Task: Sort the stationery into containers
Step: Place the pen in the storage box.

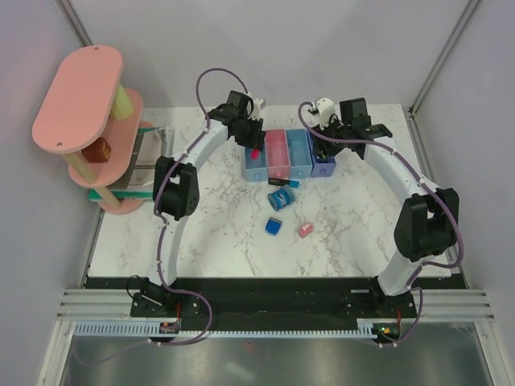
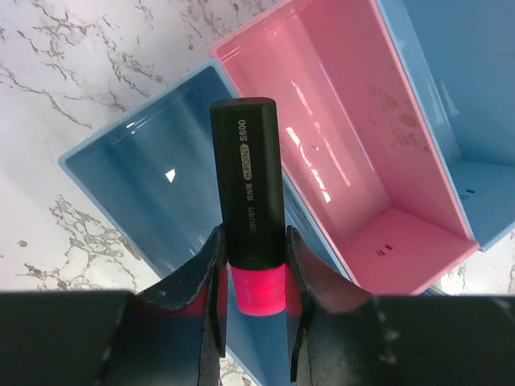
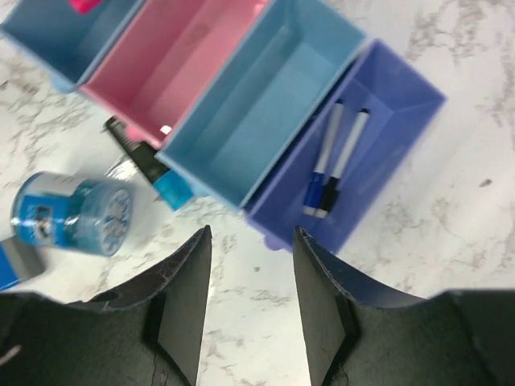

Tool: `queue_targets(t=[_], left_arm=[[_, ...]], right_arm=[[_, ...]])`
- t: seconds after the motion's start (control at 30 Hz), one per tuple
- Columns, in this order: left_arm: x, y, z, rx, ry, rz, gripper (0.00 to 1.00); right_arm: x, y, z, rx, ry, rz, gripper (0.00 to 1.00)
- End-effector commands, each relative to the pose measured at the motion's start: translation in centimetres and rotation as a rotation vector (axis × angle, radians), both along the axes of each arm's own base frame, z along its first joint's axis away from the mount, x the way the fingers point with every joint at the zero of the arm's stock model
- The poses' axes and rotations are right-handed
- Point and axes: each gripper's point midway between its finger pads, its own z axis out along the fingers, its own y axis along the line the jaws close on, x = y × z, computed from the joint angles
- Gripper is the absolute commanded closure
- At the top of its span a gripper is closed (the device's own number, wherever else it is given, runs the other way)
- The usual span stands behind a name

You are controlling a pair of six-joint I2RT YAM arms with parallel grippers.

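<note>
The containers are four bins joined in a row: light blue [image 1: 255, 163], pink [image 1: 277, 153], light blue [image 1: 299, 149] and purple-blue [image 1: 323, 163]. My left gripper [image 2: 253, 241] is shut on a black marker [image 2: 245, 177] near its pink cap, and holds it over the leftmost light blue bin [image 2: 145, 185], beside the pink bin [image 2: 362, 137]. My right gripper [image 3: 251, 233] is open and holds nothing, above the purple-blue bin [image 3: 394, 137], where two thin pens [image 3: 334, 161] lie. On the table in front of the bins are a blue-capped marker [image 3: 149, 165], a round blue roll [image 3: 76, 213], a blue wedge block [image 1: 273, 227] and a pink eraser [image 1: 305, 230].
A pink tiered shelf tower [image 1: 88, 104] stands at the table's left edge, with a clear tray [image 1: 149, 153] beside it. Grey walls close in the table on three sides. The marble table [image 1: 217, 241] stretches towards the arm bases.
</note>
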Motion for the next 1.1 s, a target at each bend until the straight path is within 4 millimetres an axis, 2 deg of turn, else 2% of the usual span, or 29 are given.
queue_targets(t=[0.0,0.03,0.1,0.13,0.3,0.53,0.67,0.83,0.93,1.0,1.03,1.07], left_arm=[[1.3,-0.8,0.8,-0.045,-0.039,0.001,0.93],[1.2,-0.8,0.4,-0.040,-0.032,0.002,0.84],[1.0,-0.6,-0.1,-0.032,-0.026,0.002,0.77],[1.0,-0.6,-0.1,-0.029,-0.026,0.002,0.70],[0.6,-0.4,0.7,-0.032,-0.033,0.000,0.54],[0.4,0.1,2.1,-0.019,-0.063,0.003,0.31],[0.1,0.3,3.5,-0.016,-0.092,-0.014,0.29],[-2.1,0.4,8.1,-0.050,-0.160,-0.092,0.28],[-4.8,0.1,8.8,-0.092,-0.126,-0.157,0.28],[-6.1,0.0,8.5,-0.110,-0.098,-0.184,0.28],[-6.9,0.1,7.4,-0.104,-0.069,-0.194,0.28],[-7.4,0.1,7.3,-0.112,-0.061,-0.206,0.29]], right_arm=[[-4.8,3.7,-0.2,-0.005,0.056,0.185,0.48],[-5.3,4.0,-0.5,-0.018,0.061,0.206,0.47],[-6.3,4.5,-1.3,-0.032,0.091,0.231,0.47],[-6.6,4.7,-1.7,-0.035,0.102,0.241,0.47],[-8.0,5.2,-3.5,-0.044,0.162,0.276,0.47],[-8.4,4.7,-5.5,-0.079,0.207,0.271,0.47],[-8.9,3.9,-7.2,-0.120,0.237,0.265,0.47],[-9.3,3.2,-10.0,-0.172,0.289,0.280,0.47],[-9.6,3.4,-11.3,-0.166,0.327,0.287,0.47],[-9.3,3.5,-11.9,-0.165,0.334,0.285,0.48],[-9.1,3.6,-12.0,-0.162,0.332,0.274,0.48],[-8.8,3.7,-12.2,-0.161,0.325,0.272,0.48]])
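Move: My left hand already holds the pink-capped pen over the storage box's left blue compartment, whose middle is about 1 cm ahead and 5 cm below; the pink compartment lies some 6 cm to the right, 1 cm ahead. From my empty right hand, the blue-capped marker is level, about 13 cm left and 16 below; the jar is 13 cm left, 7 back, and the purple compartment 8 ahead, 2 left. I lower my left hand a bare 1.5 cm, open the fingers to let go of the pen in the left compartment, then lift up and back about 5 cm, clear of it. Meanwhile my open right hand swings back and left off the purple compartment, then sinks towards the bare table on the near side of the blue-capped marker, about 12 cm down in all, fingers tipping downward some 20 degrees. ##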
